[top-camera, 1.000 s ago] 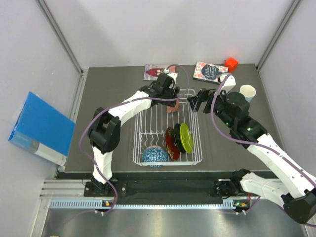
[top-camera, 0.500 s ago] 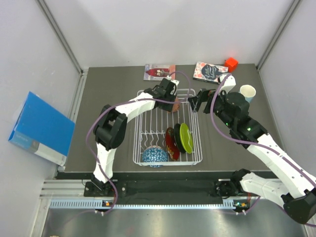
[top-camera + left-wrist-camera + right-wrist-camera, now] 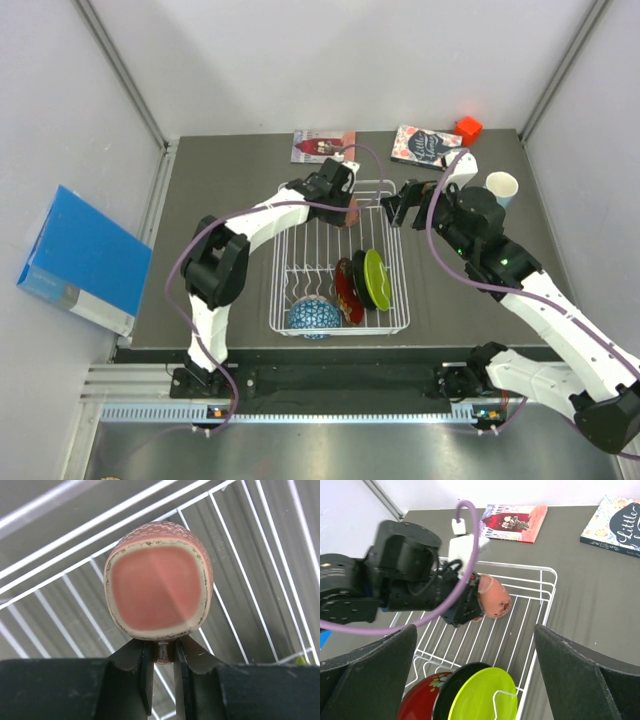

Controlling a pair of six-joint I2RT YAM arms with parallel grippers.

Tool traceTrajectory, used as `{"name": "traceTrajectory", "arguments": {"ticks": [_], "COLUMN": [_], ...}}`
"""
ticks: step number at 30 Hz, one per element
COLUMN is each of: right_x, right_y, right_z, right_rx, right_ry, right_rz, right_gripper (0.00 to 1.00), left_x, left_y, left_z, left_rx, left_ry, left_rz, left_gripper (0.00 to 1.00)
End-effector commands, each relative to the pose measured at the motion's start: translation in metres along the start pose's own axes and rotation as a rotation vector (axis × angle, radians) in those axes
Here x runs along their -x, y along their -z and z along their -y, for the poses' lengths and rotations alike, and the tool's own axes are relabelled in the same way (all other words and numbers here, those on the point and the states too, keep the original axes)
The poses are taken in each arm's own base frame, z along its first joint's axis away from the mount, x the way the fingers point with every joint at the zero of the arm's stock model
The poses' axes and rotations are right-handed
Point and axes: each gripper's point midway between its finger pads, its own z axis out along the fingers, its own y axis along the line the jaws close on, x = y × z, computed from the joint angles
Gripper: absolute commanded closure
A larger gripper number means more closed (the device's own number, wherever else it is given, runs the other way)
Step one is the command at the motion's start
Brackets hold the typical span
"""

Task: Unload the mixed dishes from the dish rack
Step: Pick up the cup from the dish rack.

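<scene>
My left gripper (image 3: 349, 207) is shut on the handle of the small salmon-pink cup (image 3: 159, 582), holding it on its side over the far end of the white wire dish rack (image 3: 281, 262); the cup also shows in the right wrist view (image 3: 495, 600). The lime green plate (image 3: 377, 278), black plate (image 3: 359, 281) and red patterned plate (image 3: 345, 292) stand in the rack's right side. The blue-patterned bowl (image 3: 312, 317) sits at its near left. The light blue mug (image 3: 501, 187) stands on the table at far right. My right gripper (image 3: 397, 209) is open above the rack's far right corner.
Two books (image 3: 322, 145) (image 3: 425, 146) lie at the table's far edge, with a red block (image 3: 468, 127) beside the right one. A blue box (image 3: 85, 259) leans against the left wall. The left arm's purple cable (image 3: 465, 545) loops near my right gripper.
My left gripper with the cup has shifted slightly lower and its wrist has turned a little. The right arm has stayed still.
</scene>
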Motion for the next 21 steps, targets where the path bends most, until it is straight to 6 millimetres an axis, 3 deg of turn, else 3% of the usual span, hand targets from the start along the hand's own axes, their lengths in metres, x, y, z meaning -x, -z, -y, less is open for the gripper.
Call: {"name": "traceTrajectory", "arguments": {"ticks": [1,7,9,11,12,13,14,15,17,18,21], "right_x": [0.015,0.023,0.022,0.037,0.026,0.031,0.031,0.035,0.033,0.034,0.036], "right_y": [0.008,0.016,0.016,0.024,0.024,0.03,0.032,0.035,0.032,0.027,0.033], "right_z": [-0.007,-0.004,0.008,0.009,0.013,0.015,0.01,0.003,-0.007,0.001,-0.016], "right_rx": [0.023,0.007,-0.056,-0.046,-0.053,-0.055,-0.021,0.02,0.093,0.086,0.235], "right_ry": [-0.019,-0.044,-0.098,-0.125,-0.155,-0.174,-0.178,-0.168,-0.178,-0.226,-0.298], "right_rz": [0.053,0.09,0.122,0.22,0.219,0.244,0.235,0.23,0.171,0.154,0.119], "right_gripper": [0.0,0.0,0.0,0.0,0.0,0.0,0.0,0.0,0.0,0.0,0.08], "left_x": [0.061,0.095,0.105,0.117,0.109,0.112,0.115,0.108,0.111,0.112,0.103], "left_y": [0.063,0.126,0.152,0.169,0.18,0.188,0.209,0.213,0.237,0.245,0.282], "left_z": [0.0,0.0,0.003,0.009,0.025,0.027,0.032,0.051,0.05,0.056,0.075], "left_rx": [0.003,-0.002,-0.02,-0.084,-0.193,-0.258,-0.327,-0.493,-0.673,-0.788,-1.056], "left_ry": [0.022,0.033,0.058,0.101,0.095,0.145,0.177,0.175,0.36,0.362,0.381], "left_rz": [0.204,0.349,0.413,0.481,0.484,0.509,0.553,0.559,0.582,0.658,0.706], "left_gripper": [1.0,1.0,1.0,1.0,1.0,1.0,1.0,1.0,1.0,1.0,1.0]}}
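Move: The left hand already grips the handle of the upside-down pink cup, whose body is about 3 cm ahead and 2 cm right. The waiting right gripper is roughly 12 cm back, 10 cm right and 22 cm above; the green plate is some 13 cm back and 8 cm right, the red book about 18 cm ahead and 4 cm left. From the right hand the cup is about 14 cm ahead, 8 cm left and 22 cm below. The left hand, still gripping the handle, lifts the cup some 20 cm, then draws back, fingers swinging rightward. ##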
